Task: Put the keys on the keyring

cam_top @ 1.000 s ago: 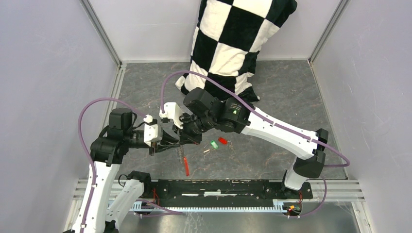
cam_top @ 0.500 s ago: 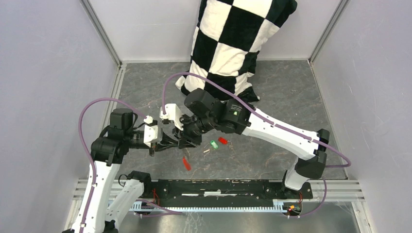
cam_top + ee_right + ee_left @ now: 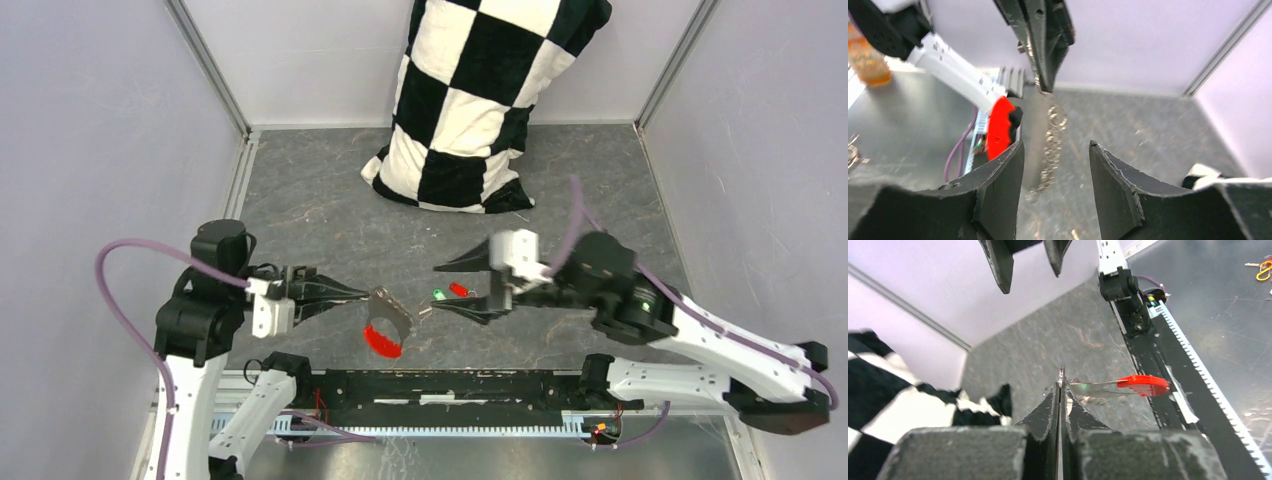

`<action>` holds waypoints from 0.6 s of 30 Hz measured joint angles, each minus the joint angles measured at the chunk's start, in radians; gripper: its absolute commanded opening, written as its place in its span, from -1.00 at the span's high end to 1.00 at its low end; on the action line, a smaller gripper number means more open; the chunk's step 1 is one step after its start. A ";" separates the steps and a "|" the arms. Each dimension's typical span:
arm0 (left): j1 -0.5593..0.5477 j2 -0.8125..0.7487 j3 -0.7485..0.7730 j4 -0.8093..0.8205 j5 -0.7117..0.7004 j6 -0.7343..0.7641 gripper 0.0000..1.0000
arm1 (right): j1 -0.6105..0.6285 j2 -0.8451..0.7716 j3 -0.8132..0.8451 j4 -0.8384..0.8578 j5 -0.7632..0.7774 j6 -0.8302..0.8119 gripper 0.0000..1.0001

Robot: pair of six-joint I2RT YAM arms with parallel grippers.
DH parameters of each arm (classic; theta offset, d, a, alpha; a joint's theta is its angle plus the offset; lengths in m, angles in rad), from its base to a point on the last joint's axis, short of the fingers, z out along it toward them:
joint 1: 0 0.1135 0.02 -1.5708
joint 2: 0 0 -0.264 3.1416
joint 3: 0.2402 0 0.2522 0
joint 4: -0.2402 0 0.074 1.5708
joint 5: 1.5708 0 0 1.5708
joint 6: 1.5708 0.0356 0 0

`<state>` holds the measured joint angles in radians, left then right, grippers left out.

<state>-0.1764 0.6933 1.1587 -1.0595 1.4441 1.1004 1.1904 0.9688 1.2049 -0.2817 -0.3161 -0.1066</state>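
Observation:
The keyring (image 3: 390,306) hangs in the air from my left gripper (image 3: 350,293), which is shut on its thin silver ring (image 3: 1061,376). Its red-and-grey fob (image 3: 382,342) dangles below, and the fob (image 3: 1143,385) juts right of the fingertips in the left wrist view. The green-headed key (image 3: 438,295) and the red-headed key (image 3: 459,289) lie side by side on the grey floor. My right gripper (image 3: 452,289) is open just right of the keyring, over the keys, holding nothing. In the right wrist view the ring and chain (image 3: 1054,125) and fob (image 3: 998,127) hang ahead of the open gripper (image 3: 1055,152).
A black-and-white checkered pillow (image 3: 470,100) leans on the back wall. A black rail (image 3: 450,388) runs along the near edge between the arm bases. Lilac walls (image 3: 90,150) enclose both sides.
The right gripper let go of the keyring, opened and drew back to the right. The left gripper shut on the ring and rose with it; the fob now hangs from it.

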 measured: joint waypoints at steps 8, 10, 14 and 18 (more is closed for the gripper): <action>0.000 -0.026 0.123 0.009 0.074 0.108 0.95 | 0.000 -0.214 -0.283 0.396 0.050 -0.002 -0.14; 0.000 -0.029 0.140 0.031 0.080 0.110 0.96 | 0.000 -0.200 -0.286 0.432 0.046 0.001 -0.13; 0.000 -0.032 0.162 0.092 0.084 0.101 0.95 | 0.000 -0.175 -0.301 0.492 0.020 0.005 -0.13; -0.003 -0.032 0.176 0.126 0.085 0.087 0.96 | 0.000 -0.177 -0.335 0.546 -0.012 0.005 -0.13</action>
<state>-0.1791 0.6613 1.3346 -0.9333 1.5291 1.1873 1.1900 0.7914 0.8696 0.2638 -0.3283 -0.1013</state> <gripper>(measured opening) 0.037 0.567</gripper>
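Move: Under the left hand's shut fingertips hangs the red-handled metal plate with its rings, its middle about 5 cm below, 2 cm back and 2 cm right. On the table, nearly 35 cm below that hand, lie the green tag about 14 cm ahead and 10 cm right, and the red tag 16 cm ahead and 14 cm right. From the empty, open right hand the plate is about 7 cm left, 2 cm back and 9 cm lower. Raising the still-pinched plate, the left hand climbs about 7 cm and draws back some 3 cm, slowing towards the end and rolling about 25 degrees so its forward side lifts. The right hand, fingers staying open, first backs off rightward and up from the plate, then eases partway back left, its fingers tipping up about 20 degrees. ##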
